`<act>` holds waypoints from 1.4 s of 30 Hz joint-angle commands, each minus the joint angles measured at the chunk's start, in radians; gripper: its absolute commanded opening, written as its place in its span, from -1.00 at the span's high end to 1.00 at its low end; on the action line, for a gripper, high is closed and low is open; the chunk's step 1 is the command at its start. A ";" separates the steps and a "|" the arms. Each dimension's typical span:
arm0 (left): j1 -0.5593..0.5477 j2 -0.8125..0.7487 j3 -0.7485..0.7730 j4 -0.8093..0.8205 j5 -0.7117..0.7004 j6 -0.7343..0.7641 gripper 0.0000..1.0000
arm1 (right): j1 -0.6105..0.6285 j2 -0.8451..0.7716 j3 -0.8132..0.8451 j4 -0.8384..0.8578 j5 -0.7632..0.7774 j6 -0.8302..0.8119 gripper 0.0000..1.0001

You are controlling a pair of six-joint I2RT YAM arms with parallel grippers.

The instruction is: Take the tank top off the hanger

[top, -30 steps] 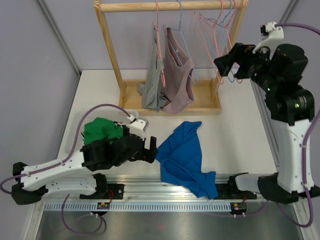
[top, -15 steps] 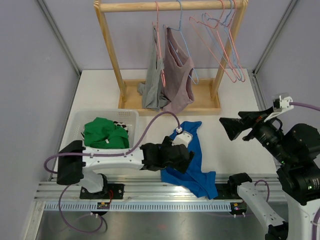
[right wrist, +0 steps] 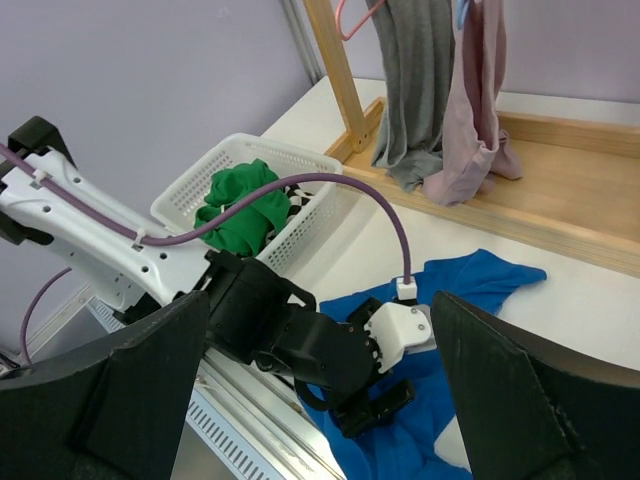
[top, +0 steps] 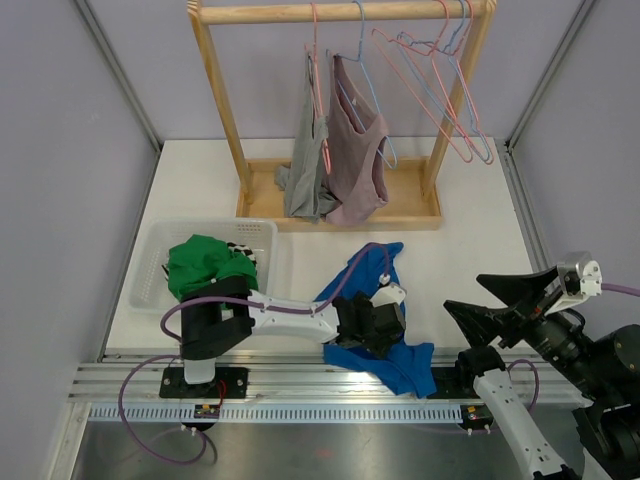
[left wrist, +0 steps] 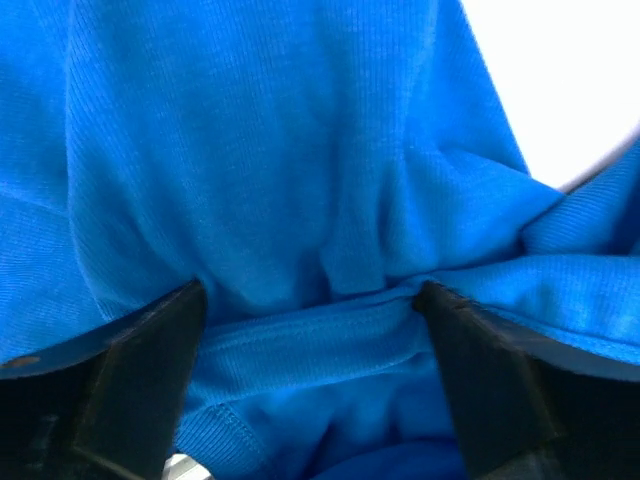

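A blue tank top (top: 362, 280) lies crumpled on the white table near the front rail, off any hanger. My left gripper (top: 378, 335) is pressed down onto it. In the left wrist view its jaws (left wrist: 312, 300) stand wide apart with a raised fold of the blue cloth (left wrist: 300, 150) between them. My right gripper (top: 490, 298) hangs open in the air at the front right with nothing between its fingers. Its camera looks down on the left gripper (right wrist: 375, 405) and the blue tank top (right wrist: 480, 285). Several empty wire hangers (top: 440, 80) hang at the rail's right end.
A wooden rack (top: 340, 12) stands at the back. A mauve tank top (top: 358, 160) and a grey garment (top: 308, 170) hang from it on hangers. A white basket (top: 160, 250) holding green clothing (top: 205, 262) sits at the front left.
My left arm swung right from beside the basket and came down onto the blue tank top. My right arm dropped from the hangers at the upper right to the front right.
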 commanded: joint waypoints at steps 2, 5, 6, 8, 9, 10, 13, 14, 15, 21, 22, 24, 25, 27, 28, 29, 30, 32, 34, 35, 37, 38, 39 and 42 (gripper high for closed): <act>-0.001 0.056 0.000 0.059 0.015 -0.026 -0.39 | -0.002 -0.023 0.020 -0.015 -0.070 0.014 -0.99; -0.001 0.025 -0.035 0.067 0.004 -0.044 0.54 | -0.004 -0.036 0.032 -0.019 -0.071 0.014 -0.99; -0.001 0.011 -0.043 0.050 -0.008 -0.055 0.79 | -0.004 -0.037 0.038 -0.019 -0.071 0.014 -0.99; -0.001 -0.051 -0.055 0.016 -0.056 -0.069 1.00 | -0.002 -0.042 0.042 -0.022 -0.070 0.011 -0.99; -0.002 -0.081 -0.056 -0.004 -0.074 -0.081 1.00 | -0.004 -0.043 0.045 -0.022 -0.067 0.011 -0.99; -0.002 -0.108 -0.058 -0.053 -0.096 -0.087 1.00 | -0.004 -0.046 0.046 -0.024 -0.065 0.011 -0.99; -0.004 -0.237 -0.050 -0.175 -0.229 -0.118 1.00 | -0.004 -0.053 0.045 -0.025 -0.062 0.011 -0.99; -0.004 -0.275 -0.046 -0.208 -0.255 -0.124 1.00 | -0.002 -0.053 0.043 -0.025 -0.061 0.009 -0.99; -0.004 -0.336 -0.032 -0.276 -0.281 -0.136 1.00 | -0.002 -0.054 0.039 -0.024 -0.057 0.011 -0.99; 0.006 -0.504 0.069 -0.553 -0.436 -0.172 1.00 | -0.004 -0.051 0.054 -0.041 -0.039 -0.020 -0.99; 0.009 -0.542 0.100 -0.588 -0.467 -0.179 1.00 | -0.002 -0.049 0.060 -0.041 -0.031 -0.026 -0.99; 0.028 -0.584 0.123 -0.674 -0.495 -0.196 1.00 | -0.004 -0.048 0.075 -0.044 -0.018 -0.037 -0.99; 0.039 -0.627 0.134 -0.697 -0.511 -0.198 1.00 | -0.004 -0.046 0.080 -0.042 -0.015 -0.038 -0.99; 0.082 -0.670 0.152 -0.754 -0.525 -0.196 1.00 | -0.004 -0.039 0.092 -0.042 -0.016 -0.038 -0.99; 0.099 -0.696 0.160 -0.772 -0.538 -0.196 1.00 | -0.004 -0.036 0.095 -0.042 -0.018 -0.040 -0.99; 0.117 -0.740 0.170 -0.786 -0.541 -0.193 1.00 | -0.002 -0.028 0.097 -0.041 -0.019 -0.037 -0.99; 0.156 -0.763 0.175 -0.811 -0.542 -0.186 1.00 | -0.002 -0.025 0.098 -0.041 -0.022 -0.035 -0.99; 0.203 -0.829 0.181 -0.828 -0.542 -0.172 1.00 | -0.004 -0.017 0.100 -0.038 -0.028 -0.032 -0.99; 0.288 -0.868 0.175 -0.828 -0.524 -0.130 1.00 | -0.002 -0.016 0.098 -0.030 -0.037 -0.029 -0.99; 0.317 -0.889 0.171 -0.825 -0.519 -0.114 1.00 | -0.004 -0.014 0.097 -0.019 -0.038 -0.026 -0.99; 0.406 -0.935 0.160 -0.815 -0.507 -0.063 1.00 | -0.004 -0.013 0.094 -0.012 -0.044 -0.023 -0.99; 0.438 -0.946 0.158 -0.806 -0.501 -0.045 1.00 | -0.004 -0.008 0.094 -0.004 -0.045 -0.020 -0.99; 0.505 -0.963 0.155 -0.785 -0.493 0.004 1.00 | -0.002 -0.005 0.094 0.001 -0.050 -0.017 -0.99; 0.657 -0.961 0.151 -0.730 -0.440 0.107 1.00 | -0.002 0.007 0.092 0.018 -0.064 -0.006 -0.99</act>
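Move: The blue tank top lies spread right under the left hand's open fingers, its middle about 5 cm ahead of them, 2 cm to the left and barely 1 cm lower. The white basket, with the green tank top in it, is some 37 cm to that hand's left and 17 cm ahead. The wooden rack's tray stands roughly 34 cm ahead and 8 cm left. From the raised right hand, the blue top's middle is about 7 cm ahead, 9 cm left and 40 cm below. Sliding barely 2 cm rightward along the table, the left hand shuts its fingers on the blue tank top, then carries it up and left, ending some 33 cm left and 27 cm higher, somewhat forward too, to the basket. Its wrist swings about 45 degrees counter-clockwise, fingers tipping up and outward, grip kept. The right hand, open and empty, eases back about 3 cm. ##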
